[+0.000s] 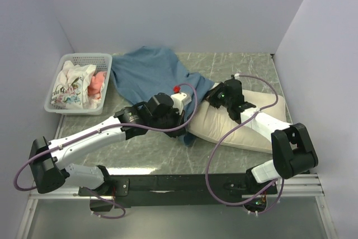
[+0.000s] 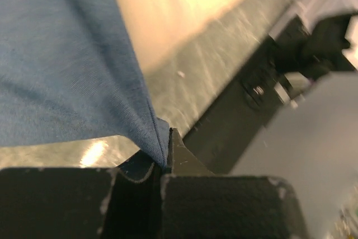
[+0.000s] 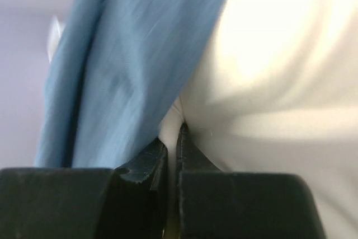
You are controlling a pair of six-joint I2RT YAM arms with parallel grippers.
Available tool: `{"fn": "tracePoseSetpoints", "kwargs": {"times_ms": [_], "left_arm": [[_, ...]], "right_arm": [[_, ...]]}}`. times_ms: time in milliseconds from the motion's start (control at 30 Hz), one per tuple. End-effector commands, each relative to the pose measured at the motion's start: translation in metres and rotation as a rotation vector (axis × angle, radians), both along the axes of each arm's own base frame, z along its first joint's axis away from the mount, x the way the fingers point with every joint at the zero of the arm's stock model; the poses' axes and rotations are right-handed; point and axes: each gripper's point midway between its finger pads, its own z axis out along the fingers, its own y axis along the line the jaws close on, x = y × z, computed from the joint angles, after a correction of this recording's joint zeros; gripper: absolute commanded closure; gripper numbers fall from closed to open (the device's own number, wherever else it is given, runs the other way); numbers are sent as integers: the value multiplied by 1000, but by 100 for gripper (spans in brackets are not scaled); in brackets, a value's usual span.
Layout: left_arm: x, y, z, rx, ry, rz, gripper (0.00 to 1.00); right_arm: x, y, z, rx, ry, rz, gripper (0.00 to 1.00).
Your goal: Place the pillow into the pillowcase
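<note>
The blue pillowcase point(image 1: 150, 71) lies crumpled at the back centre of the table, its near edge lapping over the left end of the cream pillow point(image 1: 246, 130). That pillow lies on the right, under my right arm. My left gripper point(image 1: 183, 100) sits at the pillowcase's near edge, shut on a fold of the pillowcase point(image 2: 84, 71) in the left wrist view point(image 2: 166, 138). My right gripper point(image 1: 213, 95) rests at the pillow's upper left corner. In the right wrist view it is point(image 3: 174, 132) shut on a pinch of the pillow point(image 3: 279, 82), with the pillowcase point(image 3: 123, 71) hanging just left of it.
A white mesh basket point(image 1: 84, 57) at the back left holds a white floral cloth point(image 1: 70, 88) and a pink cloth point(image 1: 98, 84). Pale walls close in the back and both sides. A black rail point(image 1: 184, 183) runs along the near edge by the arm bases.
</note>
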Motion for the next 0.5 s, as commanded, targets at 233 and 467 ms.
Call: {"fn": "tracePoseSetpoints", "kwargs": {"times_ms": [233, 467], "left_arm": [[-36, -43, 71, -275, 23, -266, 99], [-14, -56, 42, -269, 81, -202, 99]], "right_arm": [[28, -21, 53, 103, -181, -398, 100], [23, -3, 44, 43, -156, -262, 55]]}}
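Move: The left hand still holds the pillowcase's edge; the pillow's middle lies about 28 cm to its right, 17 cm ahead and 15 cm below. The spread pillowcase centres roughly 28 cm ahead of the left hand and 9 cm to its left. From the right hand, still gripping the pillow's corner, the pillow's middle is some 16 cm right, 3 cm back and 9 cm lower. The left hand pulls the pillowcase edge about 4 cm right and up; the right turns clockwise, then begins opening. ##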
